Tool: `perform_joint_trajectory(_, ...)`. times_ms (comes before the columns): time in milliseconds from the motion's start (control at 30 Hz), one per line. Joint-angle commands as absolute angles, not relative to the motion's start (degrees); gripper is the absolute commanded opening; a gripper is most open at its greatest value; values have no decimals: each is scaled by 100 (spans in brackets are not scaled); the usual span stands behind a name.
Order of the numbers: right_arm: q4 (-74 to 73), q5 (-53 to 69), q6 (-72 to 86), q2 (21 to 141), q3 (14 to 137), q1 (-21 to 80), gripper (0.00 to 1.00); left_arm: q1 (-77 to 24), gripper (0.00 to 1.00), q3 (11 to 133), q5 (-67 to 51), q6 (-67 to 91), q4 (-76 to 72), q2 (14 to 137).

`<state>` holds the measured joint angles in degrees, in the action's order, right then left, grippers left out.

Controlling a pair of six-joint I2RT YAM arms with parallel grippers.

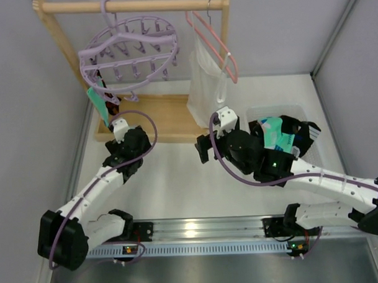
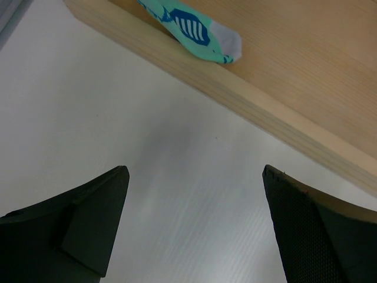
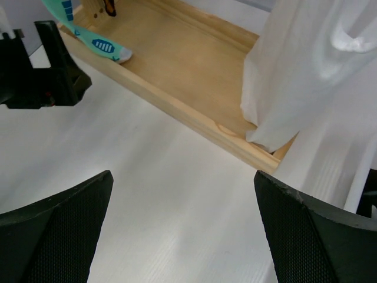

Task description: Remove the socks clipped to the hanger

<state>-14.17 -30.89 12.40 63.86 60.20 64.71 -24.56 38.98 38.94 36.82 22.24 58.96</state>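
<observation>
The lavender hanger [image 1: 129, 50] hangs by its hook from the wooden rail. A teal sock [image 1: 98, 102] dangles from a clip on its left side, its toe [image 2: 197, 30] [image 3: 101, 43] lying on the rack's wooden base. A dark sock with red-orange marks [image 1: 113, 108] hangs just behind it. My left gripper [image 1: 120, 134] [image 2: 194, 172] is low over the white table just in front of the base, open, nothing between its fingers, the teal toe ahead of it. My right gripper [image 1: 226, 131] [image 3: 184, 175] is open and empty in front of the base's right end.
A white sleeveless garment [image 1: 205, 85] [image 3: 318, 65] hangs on a thin pink hanger [image 1: 213, 41] at the rail's right. The rack's wooden base [image 1: 169, 117] [image 3: 177, 65] lies ahead of both grippers. A clear bin [image 1: 316, 143] at the right holds teal and black socks [image 1: 272, 131].
</observation>
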Motion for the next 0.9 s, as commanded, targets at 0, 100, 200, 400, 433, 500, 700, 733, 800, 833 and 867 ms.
perform_joint_trajectory(0,-695,-2558,1195,6258,5960,6328,99,-1830,99,3866,3558,3112,617,6432)
perform_joint_trajectory(100,-598,-2496,1169,6004,5644,6293,99,-1425,99,4103,3752,2918,115,7126)
perform_joint_trajectory(200,-519,-2391,1160,5661,5319,6223,99,-1135,99,4306,4183,2909,-376,7716)
perform_joint_trajectory(400,-413,-2145,1099,5203,4853,6179,100,-923,98,4342,4157,2663,-1511,8138)
perform_joint_trajectory(433,-378,-2058,1081,5203,4808,6161,99,-923,98,4420,4218,2698,-1599,8243)
perform_joint_trajectory(500,-378,-1995,1046,5247,4816,6144,99,-923,98,4517,4271,2716,-1626,8349)
perform_joint_trajectory(700,-396,-1697,984,5396,4843,6117,99,-923,86,4983,4745,2461,-1705,9052)
perform_joint_trajectory(733,-387,-1670,976,5379,4843,6108,99,-923,76,5001,4842,2452,-1696,9122)
perform_joint_trajectory(800,-387,-1679,967,5379,4843,6108,100,-914,73,5001,4895,2487,-1696,9246)
perform_joint_trajectory(833,-387,-1670,949,5379,4851,6108,99,-914,63,4984,4974,2531,-1696,9263)
perform_joint_trajectory(867,-378,-1670,967,5388,4852,6108,100,-923,59,4966,5018,2557,-1696,9316)
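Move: The teal sock hangs from the hanger ahead of the left gripper, its middle about 14 cm forward and 9 cm left, roughly at gripper height; its foot lies on the wooden tray, whose middle is some 11 cm ahead, 10 cm right and 12 cm lower. The plaid sock hangs about 7 cm beyond the teal sock and 4 cm to its right. From the right gripper, the teal sock is roughly 21 cm forward, 34 cm left and 12 cm below. Bring the open left gripper to the hanging teal sock, about 13 cm forward and 8 cm left: dip a few centimetres while going forward-left, then push mainly forward, rising a little before easing down again. Swing the fingers some 15 degrees counter-clockwise and, near the end, start closing them around the sock, to a bit over half open. Ease the right gripper slightly back and down, still open. ##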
